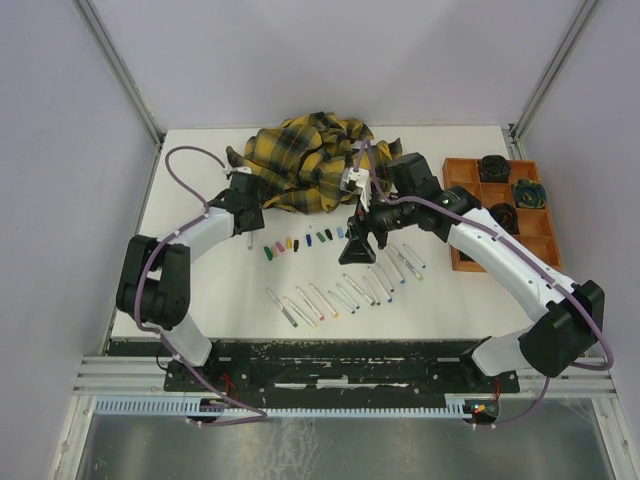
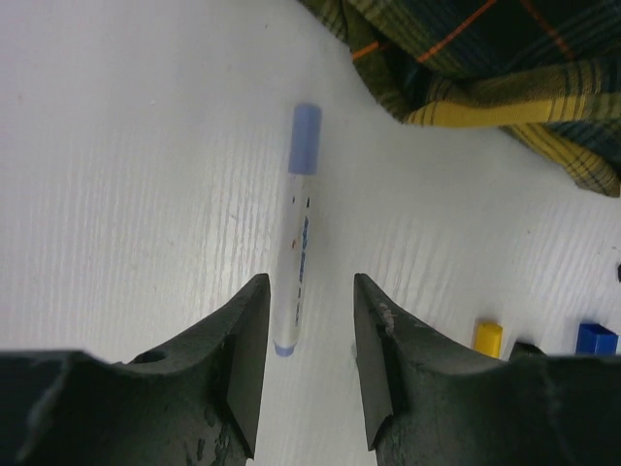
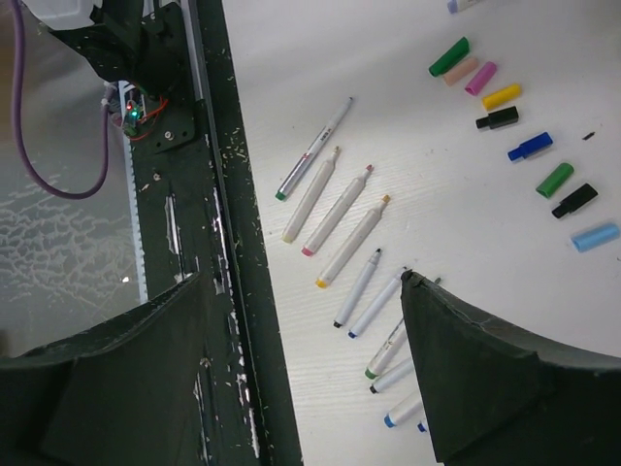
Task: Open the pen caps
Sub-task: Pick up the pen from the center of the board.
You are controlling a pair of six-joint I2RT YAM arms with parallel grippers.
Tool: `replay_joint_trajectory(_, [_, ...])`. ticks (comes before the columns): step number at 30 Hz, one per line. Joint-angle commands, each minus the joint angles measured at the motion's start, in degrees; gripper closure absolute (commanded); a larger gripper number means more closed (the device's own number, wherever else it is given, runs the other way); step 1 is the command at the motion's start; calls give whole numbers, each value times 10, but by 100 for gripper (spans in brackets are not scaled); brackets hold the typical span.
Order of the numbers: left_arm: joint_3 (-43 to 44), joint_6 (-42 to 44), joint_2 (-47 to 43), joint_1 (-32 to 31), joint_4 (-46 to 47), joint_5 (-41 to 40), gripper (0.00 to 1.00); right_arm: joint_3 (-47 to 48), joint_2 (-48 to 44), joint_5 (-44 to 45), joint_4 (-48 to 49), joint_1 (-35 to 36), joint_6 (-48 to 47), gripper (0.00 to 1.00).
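A white pen (image 2: 296, 243) with a pale blue cap (image 2: 305, 139) still on it lies on the table. Its rear end sits below the fingertips of my left gripper (image 2: 310, 286), whose jaws stand partly open above it with a gap on the right side. From above, that left gripper (image 1: 247, 228) is left of a row of loose pen caps (image 1: 300, 243). The same caps (image 3: 502, 96) in green, pink, yellow, black and blue show in the right wrist view, with several uncapped pens (image 3: 352, 241) below them. My right gripper (image 3: 303, 291) hangs wide open and empty above the pens (image 1: 345, 295).
A yellow-and-black plaid cloth (image 1: 310, 165) is bunched at the back of the table, close to the left gripper (image 2: 485, 68). An orange compartment tray (image 1: 462, 215) with dark items stands at the right. A black rail (image 1: 340, 355) runs along the near table edge.
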Motion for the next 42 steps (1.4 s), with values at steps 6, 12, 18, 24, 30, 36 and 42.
replay_joint_trajectory(6, [78, 54, 70, 15, -42, 0, 58, -6, -16, -44, 41, -8, 15, 14])
replay_joint_trajectory(12, [93, 56, 98, 23, -50, 13, 63, -6, -15, -43, 41, -13, 17, 13])
replay_joint_trajectory(18, [94, 57, 113, 24, -52, 23, 66, -8, -16, -46, 43, -19, 21, 13])
replay_joint_trajectory(24, [93, 58, 120, 25, -55, 24, 69, -8, -16, -49, 44, -20, 23, 13])
replay_joint_trajectory(30, [86, 56, 120, 25, -53, 21, 74, -8, -18, -53, 45, -23, 24, 13])
replay_joint_trajectory(36, [69, 49, 93, 25, -42, 13, 86, -9, -20, -61, 47, -25, 28, 13])
replay_joint_trajectory(42, [38, 34, 23, 24, -15, 20, 95, -10, -22, -77, 54, -28, 40, 13])
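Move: The blue-capped pen lies just under the left hand, about 4 cm below, 2 cm ahead and 1 cm to its left. The dark green cap is roughly 4 cm back and 4 cm right of that hand, the pink cap 3 cm back and 7 cm right, all at table height; the checked cloth's middle is some 20 cm ahead and 17 cm right. From the right hand, the pen is about 18 cm ahead, 28 cm left and 22 cm below. The left hand sinks about 4 cm to the blue-capped pen, then shuts its fingers, pinching the barrel. ##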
